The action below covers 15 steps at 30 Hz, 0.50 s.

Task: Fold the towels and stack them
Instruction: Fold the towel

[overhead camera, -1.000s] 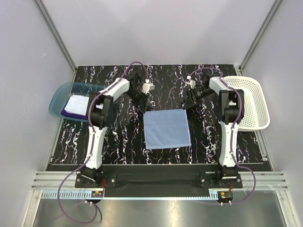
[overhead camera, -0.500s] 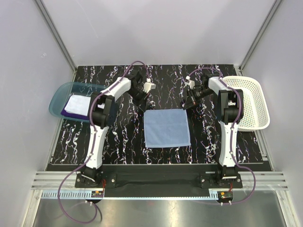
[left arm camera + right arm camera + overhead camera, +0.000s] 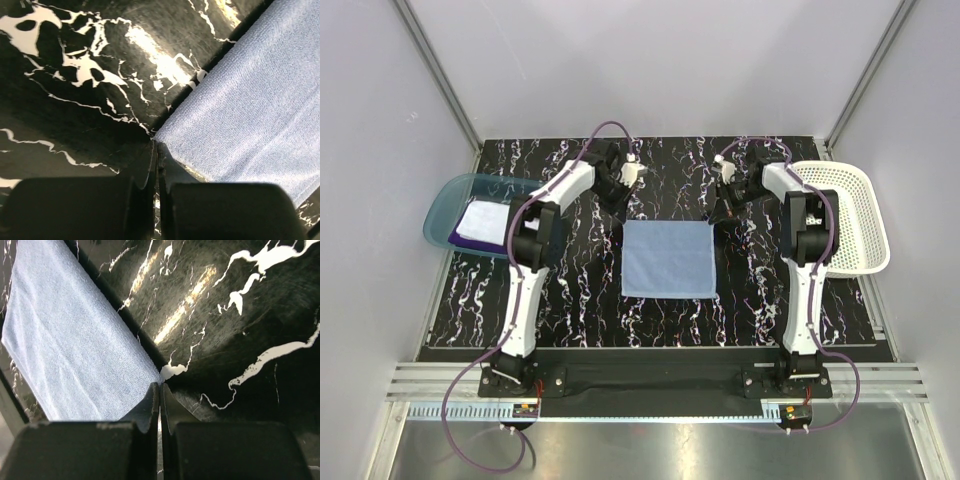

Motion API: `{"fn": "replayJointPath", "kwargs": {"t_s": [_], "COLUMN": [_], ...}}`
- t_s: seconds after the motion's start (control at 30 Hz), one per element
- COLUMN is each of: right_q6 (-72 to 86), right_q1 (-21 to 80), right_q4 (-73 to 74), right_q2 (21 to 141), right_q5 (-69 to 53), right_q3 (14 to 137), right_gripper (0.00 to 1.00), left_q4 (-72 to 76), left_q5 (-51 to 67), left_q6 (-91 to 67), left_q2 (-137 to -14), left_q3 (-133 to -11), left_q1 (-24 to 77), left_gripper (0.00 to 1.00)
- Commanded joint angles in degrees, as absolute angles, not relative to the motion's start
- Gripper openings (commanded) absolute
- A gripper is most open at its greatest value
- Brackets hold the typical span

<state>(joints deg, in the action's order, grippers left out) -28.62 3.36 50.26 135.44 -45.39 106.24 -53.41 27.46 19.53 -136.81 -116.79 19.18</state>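
Note:
The light blue towel (image 3: 669, 259) lies spread flat in the middle of the black marbled table. My left gripper (image 3: 624, 214) is shut on its far left corner, seen in the left wrist view (image 3: 156, 146) with the towel (image 3: 250, 110) running off to the right. My right gripper (image 3: 714, 214) is shut on the far right corner, seen in the right wrist view (image 3: 160, 386) with the towel (image 3: 75, 345) to the left. A white towel (image 3: 481, 217) lies folded on a deep purple towel (image 3: 458, 239) in the teal tray (image 3: 442, 200).
The translucent teal tray hangs over the table's left edge. A white mesh basket (image 3: 865, 205) stands at the right edge beside the right arm. Grey walls enclose the table on three sides.
Both grippers have moved toward the far side, pulling the blue towel with them. Its far edge now lies straight and square, and the towel sits farther back.

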Motion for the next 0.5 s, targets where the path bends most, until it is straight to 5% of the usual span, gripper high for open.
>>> {"fn": "replayJointPath", "kwargs": {"t_s": [0.0, 0.47], "right_q6": [-27.2, -21.1], "right_q1": [3.6, 3.8], "right_q4": [43.1, 28.7], "right_q2": [127.7, 113.1], "right_q5": [-42.5, -36.8], "right_q3": [101.9, 85.2], "right_gripper": [0.00, 0.00], "left_q4": [-50.5, -46.8], "left_q5": [23.1, 23.5], "left_q6": [19.2, 16.3], "left_q2": [-129.7, -120.1], "left_q3": [-114.4, -104.4], "left_q1": [18.8, 19.1], "left_gripper": [0.00, 0.00]}}
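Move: Both hands already pinch the blue towel by its far corners just over the table. The towel's middle lies about 9 cm back and 11 cm right of the left hand, and about 9 cm back and 11 cm left of the right hand, 1 or 2 cm lower. The blue bin with the folded towels stands some 32 cm left of the left hand and 2 cm farther out; the white basket stands about 31 cm right of the right hand, 1 cm farther out. Keeping their closed hold on the far corners of the blue towel, the two hands lift together almost straight up off the table, each by about 5 cm, easing back only a little towards the robot as they rise. Both wrists tip so that the fingertips swing slightly forward, the right by about 10 degrees and the left by somewhat less, while the fingers stay shut on the cloth. ##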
